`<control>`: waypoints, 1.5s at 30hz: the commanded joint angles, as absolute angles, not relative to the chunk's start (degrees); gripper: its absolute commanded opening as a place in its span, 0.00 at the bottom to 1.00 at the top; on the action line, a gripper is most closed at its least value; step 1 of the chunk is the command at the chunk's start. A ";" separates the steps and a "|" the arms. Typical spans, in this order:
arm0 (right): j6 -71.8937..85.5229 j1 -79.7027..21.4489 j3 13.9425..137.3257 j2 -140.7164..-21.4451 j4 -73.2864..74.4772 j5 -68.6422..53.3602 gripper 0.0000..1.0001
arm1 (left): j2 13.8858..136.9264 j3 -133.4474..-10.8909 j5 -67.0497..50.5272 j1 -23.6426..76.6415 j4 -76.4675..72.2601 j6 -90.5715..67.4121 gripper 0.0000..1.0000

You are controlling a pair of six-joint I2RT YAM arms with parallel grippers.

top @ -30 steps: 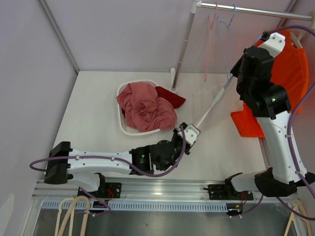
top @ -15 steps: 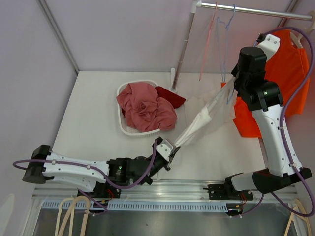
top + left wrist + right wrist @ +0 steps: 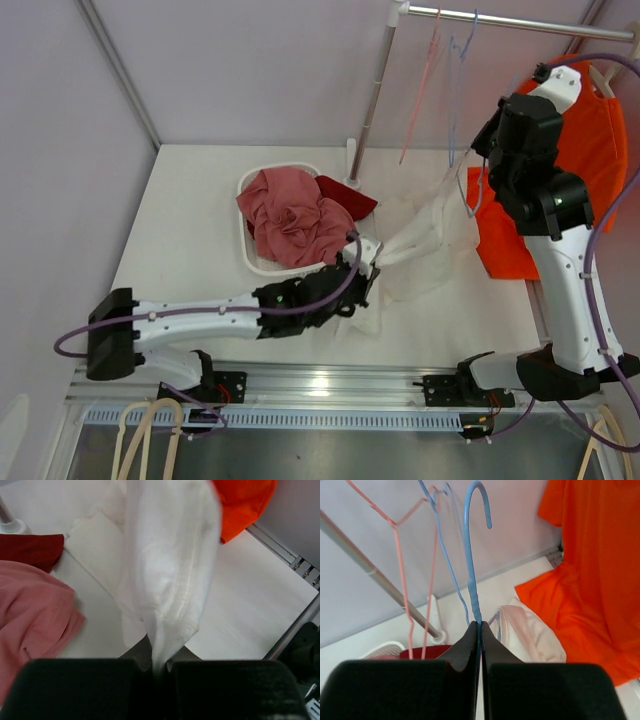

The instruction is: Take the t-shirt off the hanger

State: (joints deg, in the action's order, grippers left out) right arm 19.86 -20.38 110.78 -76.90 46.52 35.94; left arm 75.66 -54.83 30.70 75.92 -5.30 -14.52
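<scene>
The white t-shirt (image 3: 425, 245) hangs slack between the two grippers, and its lower part lies on the table. My left gripper (image 3: 366, 256) is shut on a bunched fold of it, seen between the jaws in the left wrist view (image 3: 160, 666), where the cloth (image 3: 170, 565) fans upward. My right gripper (image 3: 478, 160) is shut on the neck of a blue hanger (image 3: 472, 555), gripped at the fingertips (image 3: 480, 626). The t-shirt (image 3: 532, 637) still drapes on the hanger's lower part, just below and right of the jaws.
A white basket (image 3: 258, 266) of pink clothes (image 3: 295, 220) and a dark red garment (image 3: 348, 198) sits to the left. An orange shirt (image 3: 590, 150) hangs at the right. A rail (image 3: 520, 20) on a pole (image 3: 372, 100) holds pink (image 3: 432, 45) and blue (image 3: 462, 40) hangers.
My left gripper has moved back from the front edge toward the basket, and the stretched t-shirt has gone slack onto the table. The right arm has shifted slightly right with the hanger.
</scene>
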 commanded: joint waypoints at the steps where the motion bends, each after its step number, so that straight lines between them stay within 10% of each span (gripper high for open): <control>1: 19.34 -21.09 116.89 -73.57 46.92 35.33 0.00 | 82.51 -65.55 17.16 69.63 5.08 -21.79 0.01; 18: 10.47 -20.92 109.34 -68.82 26.50 34.80 0.00 | 88.51 -91.10 8.61 65.31 18.61 -16.54 0.01; 45: 0.18 -4.40 113.29 -89.28 2.29 11.60 0.00 | 103.80 -138.95 7.91 18.37 11.78 -9.32 0.01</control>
State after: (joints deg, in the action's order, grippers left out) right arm 1.19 -5.15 110.13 -87.24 6.85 15.35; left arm 106.41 -134.06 8.34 19.75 18.00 -9.61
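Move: From the left hand, still pinching the white t-shirt, the basket's middle is roughly 26 cm ahead, 17 cm left and 20 below. The pink t-shirt is heaped in it, the red one's corner 32 cm ahead, 2 cm left. The right hand, holding the blue hanger, has the rail some 22 cm straight ahead and 17 above. On the rail, a second blue hanger hangs about 20 cm ahead, 8 left, and a pink hanger equally far ahead, 14 left. Dipping first some 6 cm down and to the right, the left hand keeps its pinch on the white t-shirt and then sweeps fast up, forward and left, high over the basket, roughly 35 cm up from its lowest point, turning counter-clockwise. The right hand keeps hold of the blue hanger, rises while drawing back, then goes forward about 17 cm towards the rail, its fingers tilting up. ##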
